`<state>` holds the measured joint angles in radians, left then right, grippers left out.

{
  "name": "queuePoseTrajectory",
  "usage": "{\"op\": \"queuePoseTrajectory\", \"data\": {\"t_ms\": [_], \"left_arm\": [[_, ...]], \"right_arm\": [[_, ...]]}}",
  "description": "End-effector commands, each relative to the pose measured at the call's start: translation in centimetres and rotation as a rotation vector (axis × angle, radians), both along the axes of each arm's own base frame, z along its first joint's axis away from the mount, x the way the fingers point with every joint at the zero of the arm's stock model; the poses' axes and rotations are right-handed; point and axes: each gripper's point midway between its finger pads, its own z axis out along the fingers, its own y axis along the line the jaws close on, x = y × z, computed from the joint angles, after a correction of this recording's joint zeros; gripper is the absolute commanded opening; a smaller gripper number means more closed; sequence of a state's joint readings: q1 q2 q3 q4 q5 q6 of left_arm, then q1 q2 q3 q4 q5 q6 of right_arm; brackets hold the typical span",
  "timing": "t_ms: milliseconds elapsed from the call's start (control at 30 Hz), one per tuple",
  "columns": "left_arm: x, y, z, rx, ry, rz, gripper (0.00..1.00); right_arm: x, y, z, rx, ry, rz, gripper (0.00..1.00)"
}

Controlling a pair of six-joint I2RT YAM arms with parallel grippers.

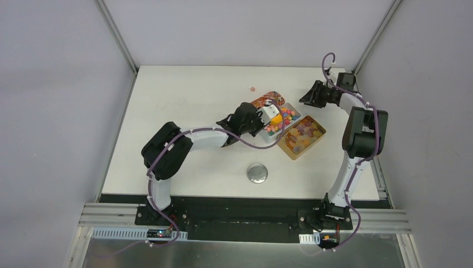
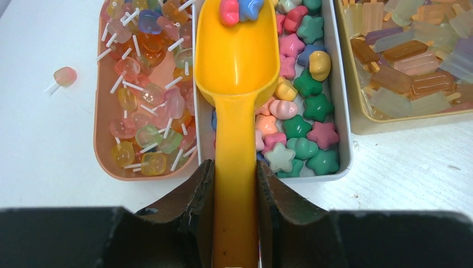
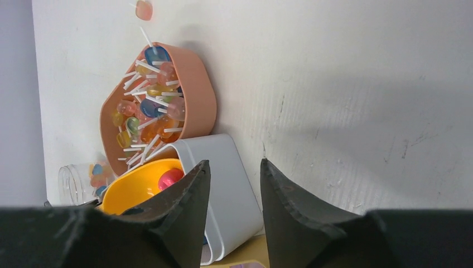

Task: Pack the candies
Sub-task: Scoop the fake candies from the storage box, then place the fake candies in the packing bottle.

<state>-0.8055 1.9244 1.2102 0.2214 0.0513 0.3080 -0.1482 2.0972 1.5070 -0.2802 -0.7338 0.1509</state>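
Note:
My left gripper (image 2: pixel 235 164) is shut on the handle of the orange-yellow scoop (image 2: pixel 237 61). The scoop is over the white tray (image 2: pixel 344 111), which is full of star-shaped candies (image 2: pixel 295 125) in pink, green, yellow and blue. A pink and a blue candy (image 2: pixel 240 10) lie at the scoop's far end. In the top view the left gripper (image 1: pixel 262 120) is at the trays. My right gripper (image 3: pixel 234 167) is open and empty, apart from the trays at the back right (image 1: pixel 309 96). The scoop (image 3: pixel 139 190) holds a pink candy (image 3: pixel 169 178).
An orange tray (image 2: pixel 99 139) of lollipop sweets stands left of the white one. A gold tray (image 2: pixel 390 124) of amber and pastel gummies stands to the right. A stray lollipop (image 2: pixel 64 76) lies on the table. A round silver lid (image 1: pixel 257 173) lies nearer the bases. A clear jar (image 3: pixel 78 181) holds a few candies.

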Motion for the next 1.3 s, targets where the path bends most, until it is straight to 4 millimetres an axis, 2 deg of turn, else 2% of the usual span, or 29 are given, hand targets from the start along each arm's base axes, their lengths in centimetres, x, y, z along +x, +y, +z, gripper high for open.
{"op": "queuePoseTrajectory", "data": {"t_ms": [0,267,433,633,967,1100,1267], "left_arm": [[0.3,-0.2,5.2,-0.133,-0.118,0.006,0.00],[-0.3,1.1,8.3,-0.254,-0.171,-0.004,0.00],[-0.8,2.1,10.2,-0.324,-0.200,-0.004,0.00],[-1.7,3.6,12.7,-0.374,-0.241,0.017,0.00],[-2.8,8.0,16.9,-0.413,-0.281,0.148,0.00],[-3.5,10.1,17.4,-0.395,-0.236,0.233,0.00],[-5.4,13.4,18.2,-0.365,-0.147,0.344,0.00]], "right_arm": [[1.1,-0.9,4.8,-0.013,-0.120,-0.042,0.43],[0.9,-1.0,6.8,-0.011,-0.154,-0.064,0.49],[0.0,-0.7,7.4,0.007,-0.162,-0.076,0.53],[-1.2,-0.3,8.9,0.021,-0.198,-0.090,0.67],[-2.6,0.2,11.2,0.006,-0.257,-0.086,0.78],[-2.8,0.4,11.7,-0.003,-0.273,-0.080,0.78],[-2.8,0.7,11.8,-0.005,-0.278,-0.072,0.78]]}}
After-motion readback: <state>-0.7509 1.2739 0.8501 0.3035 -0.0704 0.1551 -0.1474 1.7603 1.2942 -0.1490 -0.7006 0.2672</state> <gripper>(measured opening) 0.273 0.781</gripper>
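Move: The clear storage jar my left hand's loaded scoop is bound for stands about 14 cm to its left, level with it front to back and some 5 cm lower. The star-candy box, with the scoop still in it, lies 5 cm ahead and 8 cm right; the lollipop box 11 cm ahead and 2 cm right; the popsicle box 16 cm straight right. From my right hand the jar is about 32 cm left and 13 cm back. With my left fingers still clamped on the yellow handle, I lift the scoop out of the star-candy box, some 15 cm up, swinging about 10 cm left towards the jar's side and drawing back a little. On the way I tip the scoop's head up by some 25 degrees, nearly level. My empty right hand rises clear and opens wider. ##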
